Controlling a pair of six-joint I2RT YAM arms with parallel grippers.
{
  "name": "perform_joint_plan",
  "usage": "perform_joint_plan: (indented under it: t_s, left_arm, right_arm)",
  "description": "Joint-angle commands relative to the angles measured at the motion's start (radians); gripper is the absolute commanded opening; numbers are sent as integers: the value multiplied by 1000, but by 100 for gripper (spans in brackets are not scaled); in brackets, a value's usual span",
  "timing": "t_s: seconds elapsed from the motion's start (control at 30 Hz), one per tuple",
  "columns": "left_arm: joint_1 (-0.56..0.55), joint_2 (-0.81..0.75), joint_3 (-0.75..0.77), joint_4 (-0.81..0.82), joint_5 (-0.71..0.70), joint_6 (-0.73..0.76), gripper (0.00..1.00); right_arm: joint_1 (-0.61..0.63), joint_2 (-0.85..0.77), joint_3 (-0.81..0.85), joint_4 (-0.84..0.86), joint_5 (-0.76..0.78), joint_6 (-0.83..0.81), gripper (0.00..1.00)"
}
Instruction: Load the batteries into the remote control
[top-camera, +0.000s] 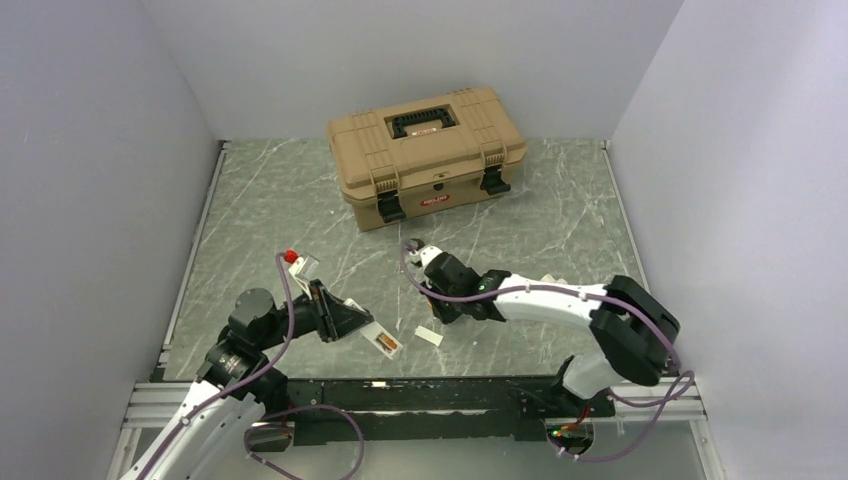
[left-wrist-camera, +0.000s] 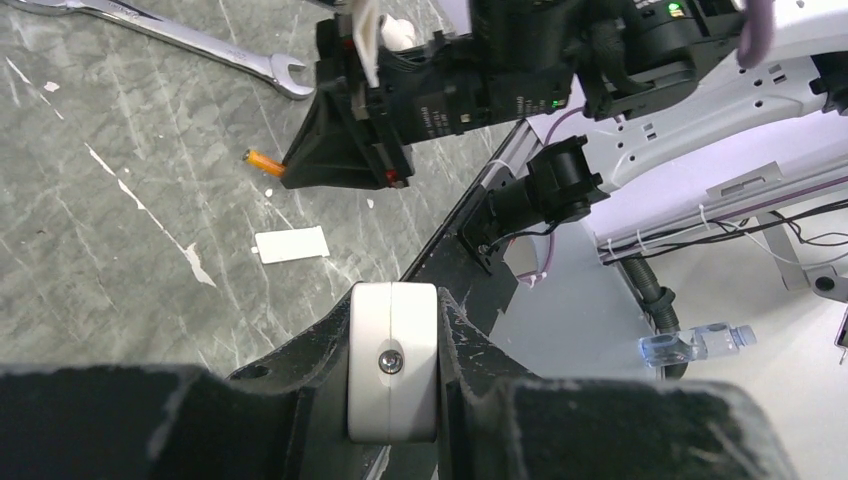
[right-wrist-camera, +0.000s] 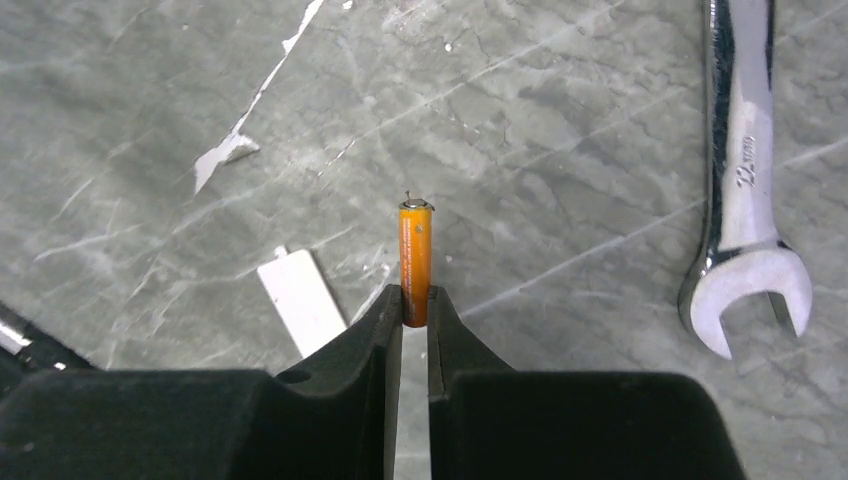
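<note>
The remote control (top-camera: 383, 342) is a slim white bar with its orange-brown recess facing up, well above the table's front. My left gripper (top-camera: 362, 326) is shut on one end of it. In the left wrist view that white end (left-wrist-camera: 393, 360), with a small screw, fills the space between the jaws of the left gripper (left-wrist-camera: 395, 310). My right gripper (right-wrist-camera: 415, 305) is shut on the lower end of an orange battery (right-wrist-camera: 415, 255), which sticks out past the fingertips above the table. The left wrist view shows the same battery (left-wrist-camera: 262, 160) a short way beyond the remote.
A small white cover plate (top-camera: 428, 336) lies flat on the table between the two grippers. A steel wrench (right-wrist-camera: 745, 180) lies behind the battery. A tan toolbox (top-camera: 427, 155) stands closed at the back. Grey walls enclose the table.
</note>
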Motion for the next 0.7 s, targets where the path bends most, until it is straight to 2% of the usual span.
perform_joint_plan:
  t_s: [0.0, 0.2, 0.47, 0.67]
  left_arm:
    - [4, -28, 45, -10, -23, 23, 0]
    - [5, -42, 44, -29, -30, 29, 0]
    - [5, -35, 44, -42, -31, 43, 0]
    - [5, -43, 46, -45, -32, 41, 0]
  right_arm:
    - [-5, 86, 70, -32, 2, -37, 14]
    - [-6, 170, 95, -45, -3, -46, 23]
    - [-7, 133, 99, -40, 14, -1, 44]
    - [-8, 52, 105, -70, 69, 77, 46]
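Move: The right hand holds an orange battery by one end; the bare table spot it is taken to lies about 3 cm below, 1 cm ahead and 1 cm to the left. From that hand the white battery cover is some 4 cm back and 2 cm left, the wrench's middle 11 cm ahead and 3 cm right, both 3 cm down; the remote is roughly 9 cm back, 11 cm left and 14 cm up. From the left hand the spot is about 8 cm ahead, 15 cm right, 18 cm down. Straight down goes the right hand, about 2.5 cm with a slight tilt of some 5 degrees, lowering the pinched battery onto the bare table between cover and wrench. Its fingers then spread to nearly half open and let go of the battery while the hand stays low over it, easing up only about half a centimetre at the end. ##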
